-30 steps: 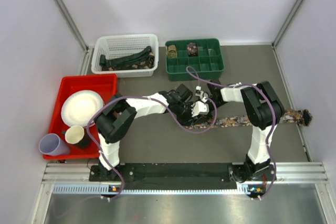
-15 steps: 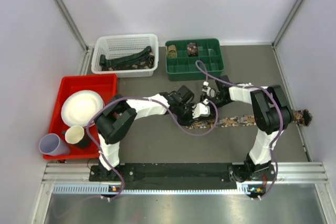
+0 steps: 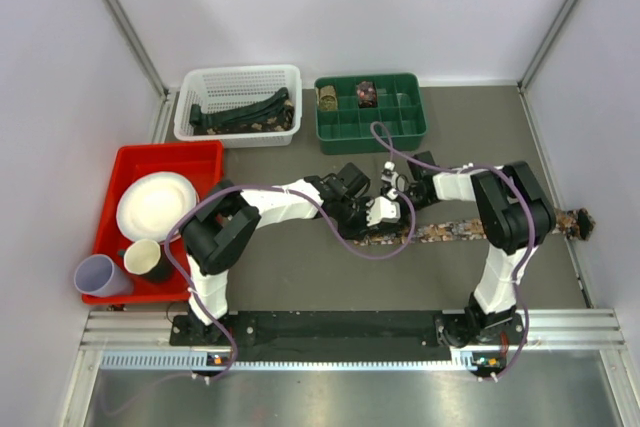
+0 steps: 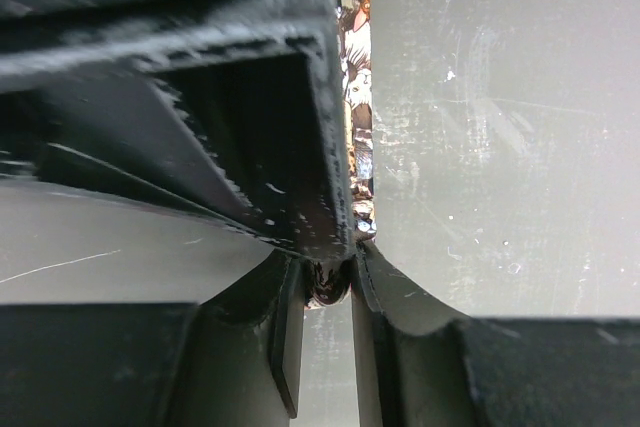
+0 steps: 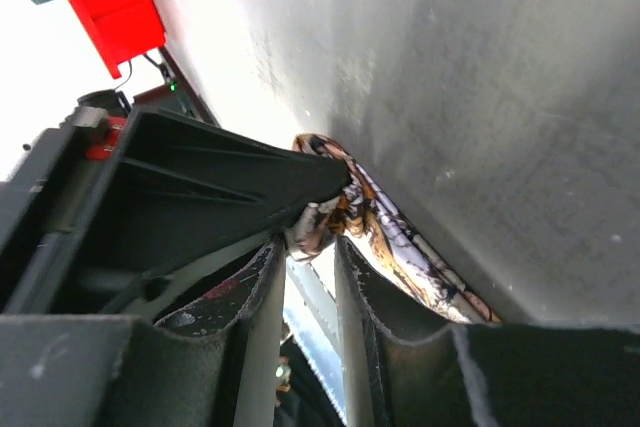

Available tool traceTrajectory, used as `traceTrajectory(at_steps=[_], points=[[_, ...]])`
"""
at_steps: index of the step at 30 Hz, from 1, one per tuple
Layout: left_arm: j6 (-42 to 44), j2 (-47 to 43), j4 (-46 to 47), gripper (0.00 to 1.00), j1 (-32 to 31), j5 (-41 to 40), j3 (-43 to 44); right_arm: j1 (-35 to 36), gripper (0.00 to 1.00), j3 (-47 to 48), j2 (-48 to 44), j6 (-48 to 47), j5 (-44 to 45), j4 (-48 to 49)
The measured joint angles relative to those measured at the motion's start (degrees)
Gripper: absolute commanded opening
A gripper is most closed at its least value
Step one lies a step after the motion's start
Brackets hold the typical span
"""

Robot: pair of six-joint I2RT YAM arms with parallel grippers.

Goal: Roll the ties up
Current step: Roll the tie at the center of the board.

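Observation:
A brown-red speckled tie (image 3: 450,231) lies as a long strip across the table, its far end by the right wall. Both grippers meet at its left end. My left gripper (image 3: 372,215) is shut on that folded end, which shows as a dark bunch between its fingertips in the left wrist view (image 4: 330,285), with the tie (image 4: 357,97) running away from it. My right gripper (image 3: 393,197) comes in from the right, and its fingertips (image 5: 310,247) pinch the same bunched tie end (image 5: 320,222). The tie (image 5: 410,252) trails off behind them.
A white basket (image 3: 240,79) at the back holds dark ties. Beside it a green compartment tray (image 3: 400,127) holds two small coils (image 3: 366,93). A red tray (image 3: 200,154) on the left carries a plate and cups. Purple cables loop over both arms.
My right arm moved its elbow a little outward to the right and kept its gripper at the tie end beside the left gripper. The left gripper stayed in place.

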Motion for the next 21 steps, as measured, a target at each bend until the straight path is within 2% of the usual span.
traceTrajectory(at_steps=[3,6,7,11,14,15,21], points=[[-0.02,0.0,0.02,0.26,-0.02,-0.04,-0.02,0.17,0.24,-0.76,0.85,1.01,-0.83,1.68],[-0.09,0.0,0.04,0.26,-0.04,-0.02,-0.07,0.17,0.08,-1.05,1.31,1.57,-1.75,3.04],[-0.09,0.0,0.07,0.27,-0.04,-0.02,-0.11,0.2,0.0,-1.03,1.6,1.64,-2.16,3.34],[-0.09,-0.11,0.37,0.37,-0.04,-0.02,-0.35,0.13,0.0,-1.03,2.01,1.03,-2.45,3.15],[-0.04,-0.44,0.94,0.48,-0.04,0.02,-0.98,0.02,0.0,-1.03,2.01,-0.59,-1.68,1.81],[-0.13,-0.66,1.01,0.55,-0.09,-0.02,-1.14,-0.33,0.0,-1.03,2.01,-1.16,-1.16,1.14],[-1.33,-1.57,2.95,0.65,-0.09,-0.61,-2.84,-1.77,0.0,-1.03,2.03,-3.89,1.31,-2.08]])
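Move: The left hand already pinches the rolled end of the tie, whose middle is about 1 cm to its right and 1 cm below. From the right hand the roll is roughly 2 cm left, 1 cm back and 2 cm down. The unrolled strip runs to the right, its middle some 21 cm right of the right hand, level with it and 3 cm lower. The green box is about 25 cm ahead of that hand and 2 cm left. The right hand shuts its slightly parted fingers on the tie at the right-hand side of the roll, then sinks and backs off to the right, about 2 cm down and 1.5 cm across, keeping them shut. The left hand stays in place low over the board and, once the right fingers have shut, spreads its own to somewhat past half open, letting go of the roll. ##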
